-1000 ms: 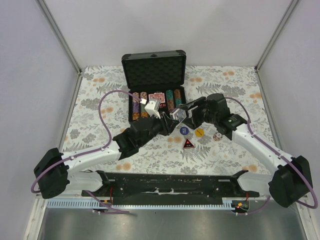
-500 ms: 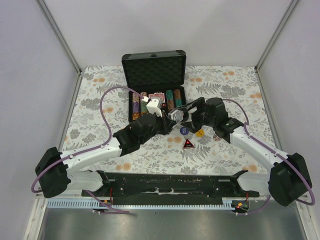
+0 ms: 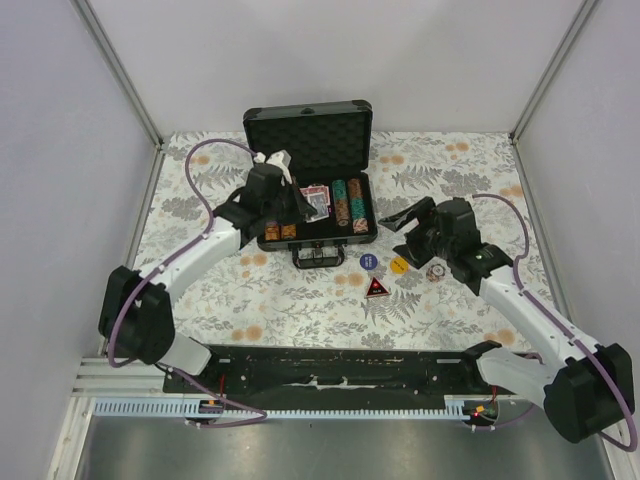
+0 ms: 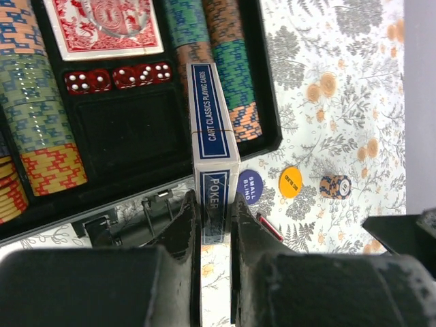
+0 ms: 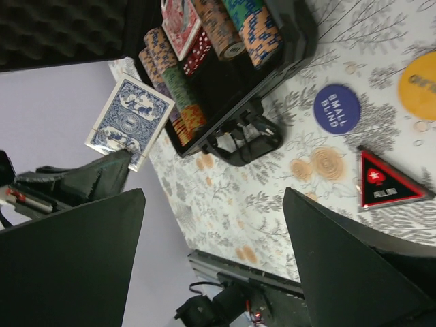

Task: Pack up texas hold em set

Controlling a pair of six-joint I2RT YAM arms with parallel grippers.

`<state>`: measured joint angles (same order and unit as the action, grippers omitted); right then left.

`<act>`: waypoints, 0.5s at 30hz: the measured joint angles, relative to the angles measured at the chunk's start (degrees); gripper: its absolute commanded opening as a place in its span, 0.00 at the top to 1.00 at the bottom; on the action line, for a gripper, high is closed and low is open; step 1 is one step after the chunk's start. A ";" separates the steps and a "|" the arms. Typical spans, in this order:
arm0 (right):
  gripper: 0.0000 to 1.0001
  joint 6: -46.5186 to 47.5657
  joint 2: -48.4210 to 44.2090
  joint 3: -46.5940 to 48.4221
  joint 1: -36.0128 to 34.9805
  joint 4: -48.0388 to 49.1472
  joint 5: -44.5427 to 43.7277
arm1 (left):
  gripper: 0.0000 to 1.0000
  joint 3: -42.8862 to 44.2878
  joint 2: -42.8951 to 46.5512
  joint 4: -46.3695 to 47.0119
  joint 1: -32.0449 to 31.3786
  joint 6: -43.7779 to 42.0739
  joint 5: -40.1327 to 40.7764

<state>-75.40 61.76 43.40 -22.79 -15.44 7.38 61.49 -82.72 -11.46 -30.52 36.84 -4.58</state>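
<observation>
The dark briefcase (image 3: 308, 140) lies open at the back of the table, lid up. In it are rows of poker chips (image 4: 41, 116), a red card deck (image 4: 102, 27) and red dice (image 4: 116, 77), beside an empty black slot (image 4: 129, 129). My left gripper (image 4: 214, 204) is shut on a blue card deck (image 4: 214, 153), held on edge above the case's front rim. That blue deck (image 5: 129, 122) also shows in the right wrist view. My right gripper (image 5: 212, 197) hangs open and empty right of the case (image 3: 403, 222).
On the floral cloth in front of the case lie a blue small-blind button (image 3: 369, 261), a yellow button (image 3: 399, 265), a red triangular marker (image 3: 376, 289) and a short chip stack (image 3: 435, 271). The case handle (image 5: 245, 139) sticks out toward me. Walls enclose the table.
The two grippers met in front of the case. The left one closed on the blue deck and swung back over the case. The right one opened and drew off to the right.
</observation>
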 measured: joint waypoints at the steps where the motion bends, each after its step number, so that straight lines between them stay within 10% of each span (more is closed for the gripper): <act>1: 0.10 1.09 -0.44 0.00 0.46 -0.87 -0.39 | 0.98 1.31 -1.38 -1.11 0.94 -0.02 -1.40; 15: 0.12 13.90 -0.57 3.30 3.04 -11.58 -7.96 | 0.98 17.77 -20.59 -16.76 9.99 -2.58 -15.52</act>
<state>-61.49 61.19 46.70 -19.75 -27.03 -0.58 79.26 -103.31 -28.23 -20.53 34.26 -20.10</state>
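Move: The blue card deck is already pinched in the left fingers; its empty slot in the case lies about 6 cm ahead of that hand, 1 cm right and some 14 cm down. Beyond the slot, the red dice lie about 4 cm farther out and the red card deck about 7 cm. The left chip stacks stand 7 cm left of the slot and 4 cm farther out, the right stacks 8 cm right and 5 farther. From the right hand, the slot is about 12 cm ahead and 17 left. The blue deck, still gripped by the left fingers, is carried down about 6 cm and forward about 4, with a small drift left, towards the empty slot, first more forward, then almost straight down, while the wrist tips the fingers some 20 degrees further downward. The open, empty right hand backs off about 5 cm to the right and a little down, rolling its left side lower. ##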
